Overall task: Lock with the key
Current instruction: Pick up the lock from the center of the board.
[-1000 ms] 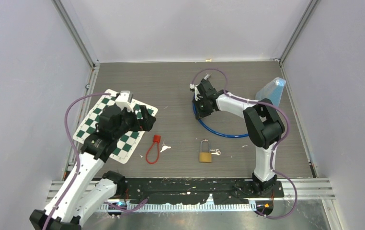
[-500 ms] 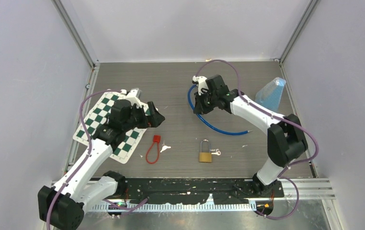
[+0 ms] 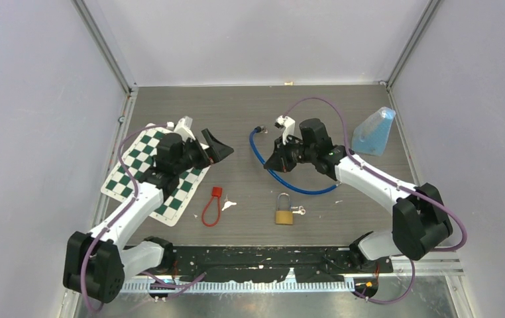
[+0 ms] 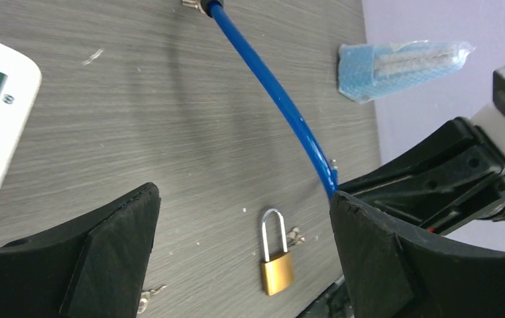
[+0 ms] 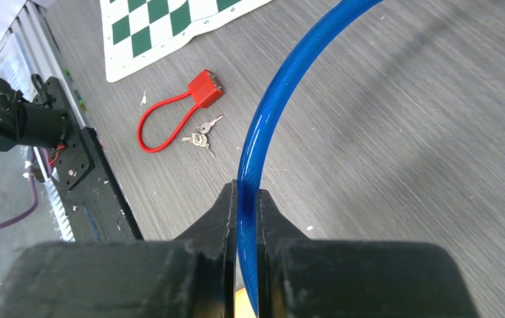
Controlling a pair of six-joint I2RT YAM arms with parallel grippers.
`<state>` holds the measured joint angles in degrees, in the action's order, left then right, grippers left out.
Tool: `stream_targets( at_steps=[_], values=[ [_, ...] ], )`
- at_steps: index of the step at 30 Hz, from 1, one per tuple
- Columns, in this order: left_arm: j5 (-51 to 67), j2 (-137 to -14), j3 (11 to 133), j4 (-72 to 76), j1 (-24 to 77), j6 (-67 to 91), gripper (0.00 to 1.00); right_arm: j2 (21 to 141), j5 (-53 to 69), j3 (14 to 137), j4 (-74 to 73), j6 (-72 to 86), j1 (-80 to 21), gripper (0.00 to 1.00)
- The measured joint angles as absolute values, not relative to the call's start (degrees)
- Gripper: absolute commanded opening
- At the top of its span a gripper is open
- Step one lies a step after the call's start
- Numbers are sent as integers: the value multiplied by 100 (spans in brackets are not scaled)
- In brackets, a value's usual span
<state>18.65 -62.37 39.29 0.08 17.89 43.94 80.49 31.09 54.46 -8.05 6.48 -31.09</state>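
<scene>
A brass padlock (image 3: 283, 211) with its shackle upright lies on the table at front centre, a small bunch of keys (image 3: 297, 211) beside its right side. In the left wrist view the padlock (image 4: 275, 265) shows between my fingers, far below. My left gripper (image 3: 218, 150) is open and empty, in the air left of centre. My right gripper (image 3: 277, 159) is shut on a blue cable (image 3: 291, 180), behind the padlock. The right wrist view shows the cable (image 5: 270, 112) pinched between the pads (image 5: 226, 212).
A red cable lock (image 3: 210, 205) with keys (image 3: 228, 204) lies left of the padlock. A green-and-white chess mat (image 3: 140, 169) lies under the left arm. A blue bubble-wrap bag (image 3: 372, 131) sits at back right. Black tape (image 3: 263, 262) lines the front edge.
My right gripper has risen, lifting the blue cable with it. My left gripper has swung slightly right, jaws staying open.
</scene>
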Motion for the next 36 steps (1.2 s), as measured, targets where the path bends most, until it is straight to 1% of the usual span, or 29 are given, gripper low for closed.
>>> stream_targets(
  at_steps=[5,10,14,17,22,25,26,27,28,29,30,31,32,35,36],
  values=[
    [2141,-6707,3500,985,1789,5216,87,8051,3341,5190,-475,784,-3179,5],
    [2403,-7395,3249,1909,1872,5966,86,8068,3505,5146,-290,792,-3334,5],
    [2471,-7695,3242,2375,2071,6252,85,8117,3577,5105,-156,784,-3439,5],
    [2517,-7835,3242,2633,2161,6390,81,8165,3640,5059,-80,766,-3496,5],
    [2615,-8184,3245,3089,2198,6657,67,8289,3688,5054,-47,609,-3623,5],
    [2659,-8475,3247,3345,2231,6831,62,8392,3660,5052,-60,362,-3795,5],
    [2661,-8576,3245,3413,2250,6879,56,8431,3634,5052,-80,281,-3852,5],
    [2659,-8667,3245,3479,2270,6928,48,8473,3597,5054,-113,185,-3916,5],
    [2657,-8737,3245,3538,2290,6997,34,8517,3546,5054,-165,104,-3970,5],
    [2648,-8807,3238,3603,2307,7043,22,8554,3487,5054,-222,23,-4018,5],
    [2639,-8844,3229,3662,2318,7094,11,8582,3439,5054,-255,-32,-4053,5],
    [2617,-8871,3205,3717,2324,7129,2,8604,3389,5054,-285,-95,-4084,5],
    [2604,-8884,3181,3760,2327,7153,0,8615,3341,5054,-309,-145,-4099,5],
    [2593,-8886,3140,3852,2329,7161,0,8624,3183,5054,-355,-233,-4150,5],
    [2578,-8886,3133,3892,2331,7153,0,8624,3107,5054,-368,-257,-4169,7]
  ],
)
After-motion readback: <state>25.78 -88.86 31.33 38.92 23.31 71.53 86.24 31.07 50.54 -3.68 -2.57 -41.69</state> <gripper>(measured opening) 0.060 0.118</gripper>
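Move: The left hand, empty and open, goes for the blue cable's free stretch below its connector, about 11 cm right, 2 cm ahead and 3 cm lower. The red lock lies about 8 cm back, 1 cm left and 18 cm below this hand; the small key is 5 cm right of the red lock, level with it. The right hand already grips the cable; that free stretch is about 8 cm ahead, 4 cm left, level in height, and the padlock some 9 cm back, 4 cm right, 15 cm below. Left hand sweeps about 7 cm right and down, closing on the blue cable the right lowers back and left. ##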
